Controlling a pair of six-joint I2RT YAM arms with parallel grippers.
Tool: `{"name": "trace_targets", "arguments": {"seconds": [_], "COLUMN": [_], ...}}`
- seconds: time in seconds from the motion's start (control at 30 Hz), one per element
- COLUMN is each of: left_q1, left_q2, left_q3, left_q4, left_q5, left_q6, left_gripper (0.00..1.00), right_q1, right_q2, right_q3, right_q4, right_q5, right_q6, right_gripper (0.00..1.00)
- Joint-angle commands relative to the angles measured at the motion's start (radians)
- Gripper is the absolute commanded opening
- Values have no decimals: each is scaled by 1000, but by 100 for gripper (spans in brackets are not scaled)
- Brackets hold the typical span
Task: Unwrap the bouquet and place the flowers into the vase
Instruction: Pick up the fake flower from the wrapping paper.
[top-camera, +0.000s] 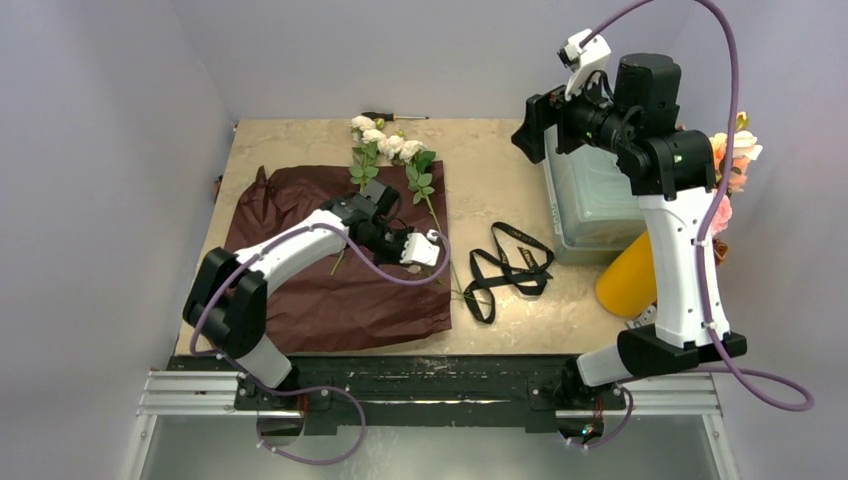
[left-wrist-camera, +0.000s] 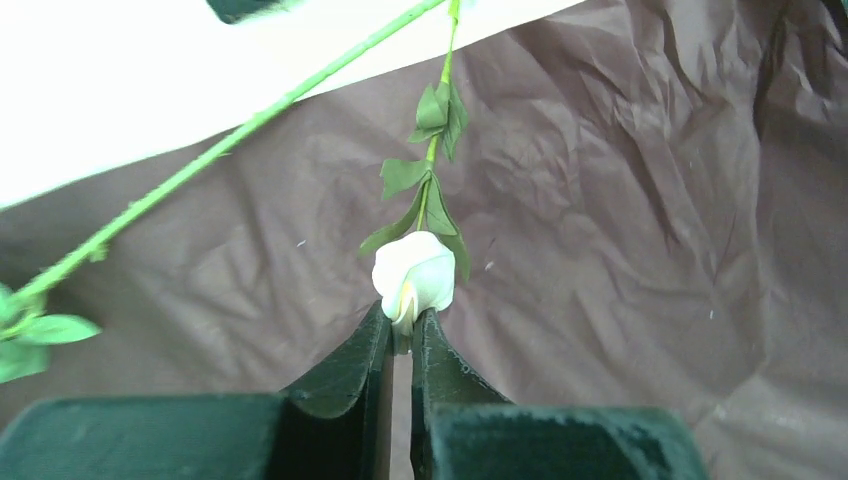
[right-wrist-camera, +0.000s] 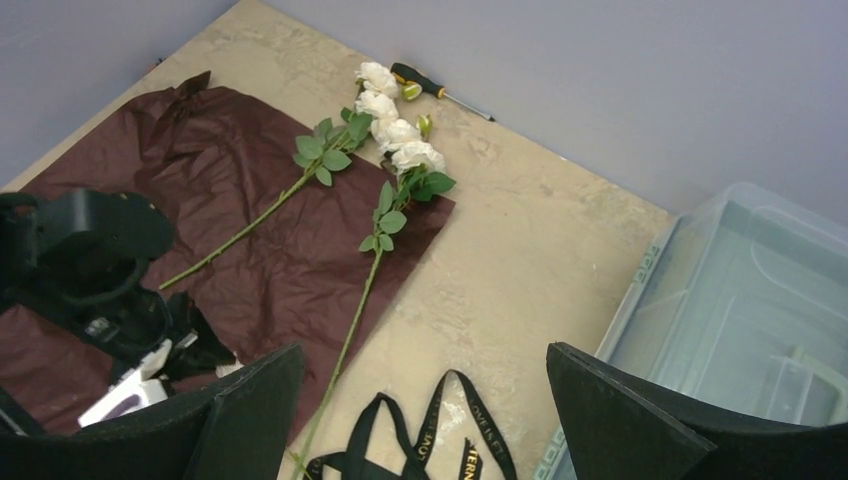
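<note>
The maroon paper (top-camera: 330, 295) lies unfolded and flat on the table, with two long-stemmed white flowers (top-camera: 385, 142) lying across its far edge. My left gripper (top-camera: 402, 252) is low over the paper and shut on a small white rose bud (left-wrist-camera: 414, 275). The bud's leafy stem (left-wrist-camera: 432, 150) runs away from the fingertips. My right gripper (right-wrist-camera: 425, 360) hangs open and empty, raised high over the table's right side. The yellow-orange vase (top-camera: 628, 278) shows partly behind the right arm. Pink and peach roses (top-camera: 735, 165) show beyond that arm; their stems are hidden.
A black ribbon (top-camera: 510, 265) lies loose on the table between the paper and a clear plastic box (top-camera: 590, 200). A screwdriver (top-camera: 395, 116) lies by the far wall. A second long green stem (left-wrist-camera: 200, 165) crosses the left wrist view.
</note>
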Motion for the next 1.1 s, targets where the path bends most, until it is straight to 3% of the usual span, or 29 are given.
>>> {"name": "trace_targets", "arguments": {"seconds": [0.0,0.2,0.37,0.5,0.63,0.87,1.07], "left_q1": [21,74,119,117,111,76,51], "left_q2": [-142,-234,-283,-341,-403,-386,-368], "left_q3": [95,222,341,301,196,203,240], "left_q4": [-203,-326,-310,-202,-74,-16,-123], "left_q5": [-80,-206,-137,-58,-3,84,156], "left_q6": [195,448,629,806,974,1069,1205], "left_gripper": [0,0,0,0,0,0,0], "right_q1": [4,5,9,46,141,267,341], "right_q2": [-49,-74,-64,-44,-19,27,84], "right_q3": [-51,-152,-183,-205,-198,-232,-202], "right_q4": [47,48,33,21,-9,15,-18], "right_q5": [-69,-225,-402,-516,-513,-487,-464], "right_q6": [30,40,51,61,49,60,28], "right_gripper": [95,93,83,74,73,73,58]}}
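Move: The white rose is already pinched by its head in the left fingers, its stem trailing to the right. The open right gripper it goes to is about 8 cm ahead of the left hand, 22 cm to its right and 36 cm higher; from that right gripper the rose's head is thus 8 cm back, 22 cm left and 36 cm down. From the left hand, the other white roses' heads lie some 26 cm ahead and 4 cm left, the black ribbon level and 20 cm right, both about 6 cm lower. The white rose, still pinched in the left fingers, is carried steeply up about 23 cm, swinging a little forward and left and then back right, while the left wrist rolls some 65 degrees. The right hand comes to meet it, about 15 cm left, 10 cm back and 8 cm down, turning counter-clockwise and tipping down, its fingers part-closing near the stem. ##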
